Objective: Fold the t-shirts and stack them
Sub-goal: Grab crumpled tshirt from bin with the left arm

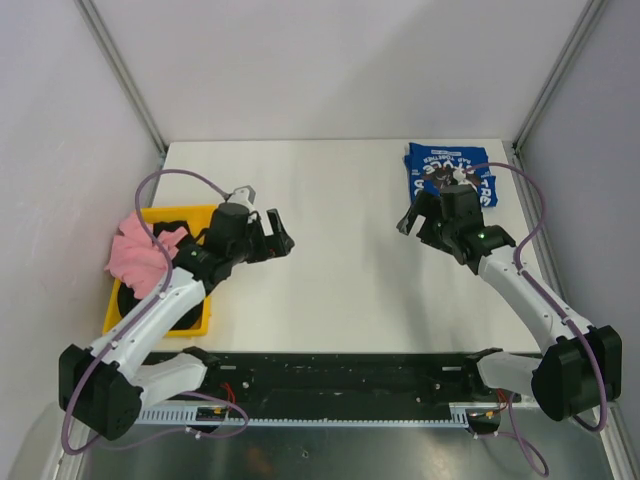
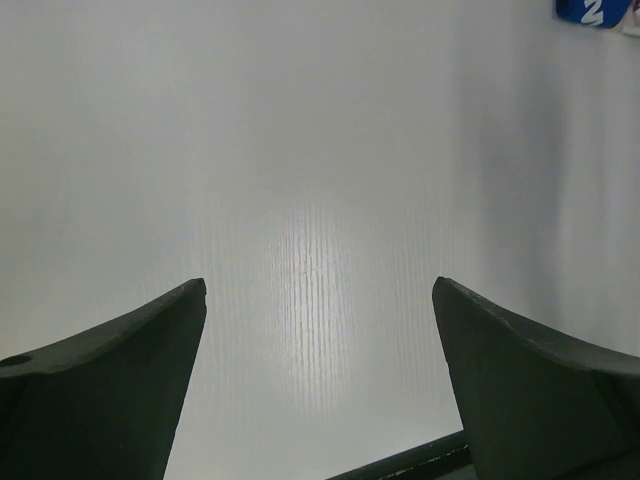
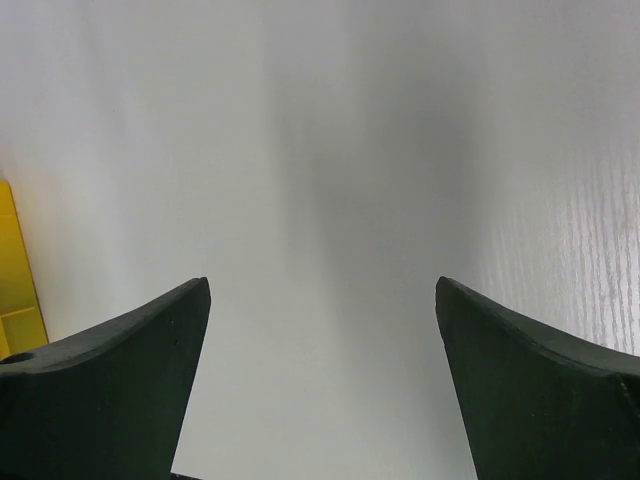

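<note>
A folded royal-blue t-shirt (image 1: 447,172) with white lettering lies at the table's back right; a corner of it (image 2: 592,11) shows in the left wrist view. A pink t-shirt (image 1: 138,252) hangs crumpled over the yellow bin's back left rim, with black cloth (image 1: 172,218) inside the bin. My left gripper (image 1: 281,236) hovers open just right of the bin, over bare table. My right gripper (image 1: 412,219) is open too, in front of the blue shirt and apart from it. Both wrist views show wide-spread fingers (image 2: 120,380) (image 3: 120,385) with nothing between them.
The yellow plastic bin (image 1: 197,322) sits at the table's left edge; its corner (image 3: 15,290) shows in the right wrist view. White walls and metal frame posts close in the back and sides. A black rail (image 1: 340,375) runs along the near edge.
</note>
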Controlling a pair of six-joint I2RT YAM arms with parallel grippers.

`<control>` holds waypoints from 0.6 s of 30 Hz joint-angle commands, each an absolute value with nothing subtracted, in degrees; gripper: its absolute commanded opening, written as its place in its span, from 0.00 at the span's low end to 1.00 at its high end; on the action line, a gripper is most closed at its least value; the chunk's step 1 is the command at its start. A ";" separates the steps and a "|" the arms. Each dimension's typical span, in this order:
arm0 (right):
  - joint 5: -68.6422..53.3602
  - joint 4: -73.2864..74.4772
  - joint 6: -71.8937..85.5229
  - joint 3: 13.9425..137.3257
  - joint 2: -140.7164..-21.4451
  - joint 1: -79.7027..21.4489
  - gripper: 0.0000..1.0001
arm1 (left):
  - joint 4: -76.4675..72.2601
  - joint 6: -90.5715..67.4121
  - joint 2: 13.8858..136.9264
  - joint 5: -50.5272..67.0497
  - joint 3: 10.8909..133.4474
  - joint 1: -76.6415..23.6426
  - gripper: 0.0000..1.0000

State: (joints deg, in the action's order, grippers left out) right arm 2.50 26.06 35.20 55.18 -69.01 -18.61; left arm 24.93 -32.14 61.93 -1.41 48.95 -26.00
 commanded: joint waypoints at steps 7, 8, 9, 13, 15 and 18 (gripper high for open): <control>0.83 26.37 34.23 55.45 -68.32 -17.98 0.99 | 26.77 -35.52 55.72 -7.02 49.55 -21.81 1.00; 0.77 26.45 34.08 55.45 -68.48 -17.87 0.99 | 27.45 -35.69 55.42 -7.82 49.82 -21.06 0.99; 0.69 26.50 33.91 55.41 -68.61 -17.81 0.99 | 28.49 -36.04 55.04 -9.31 50.09 -20.06 0.99; -1.42 26.08 33.66 55.42 -69.27 -17.68 0.99 | 34.96 -39.14 55.45 -15.56 51.40 -11.63 1.00; -2.55 25.46 33.86 55.45 -69.72 -17.67 0.99 | 37.92 -40.48 56.36 -17.84 51.55 -5.67 1.00; -4.10 24.52 33.95 55.45 -70.71 -17.67 0.99 | 39.70 -42.25 56.93 -22.93 50.05 2.96 0.99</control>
State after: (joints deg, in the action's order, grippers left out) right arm -1.21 26.02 34.50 55.18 -69.56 -17.87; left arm 34.54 -38.26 56.53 -13.43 49.21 -5.74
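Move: The crumpled pink t-shirt heaped in the yellow bin is about 30 cm to my left hand's left, some 4 cm nearer my base and roughly 10 cm lower. The bin's middle is about 26 cm left and 8 cm back. The black cloth under the pink one is around 24 cm left and 10 cm back, both some 13 cm down. From my right hand the pink t-shirt lies about 59 cm left, 7 cm back and 10 cm below. I swing my empty left hand left towards the pink t-shirt, slowly at first and then fast, about 14 cm, which brings it up to the bin's right-hand rim. It lifts some 2 cm early on and sinks back to its starting height, while I turn the wrist about 30 degrees counter-clockwise and keep the fingers wide open, touching nothing yet. ##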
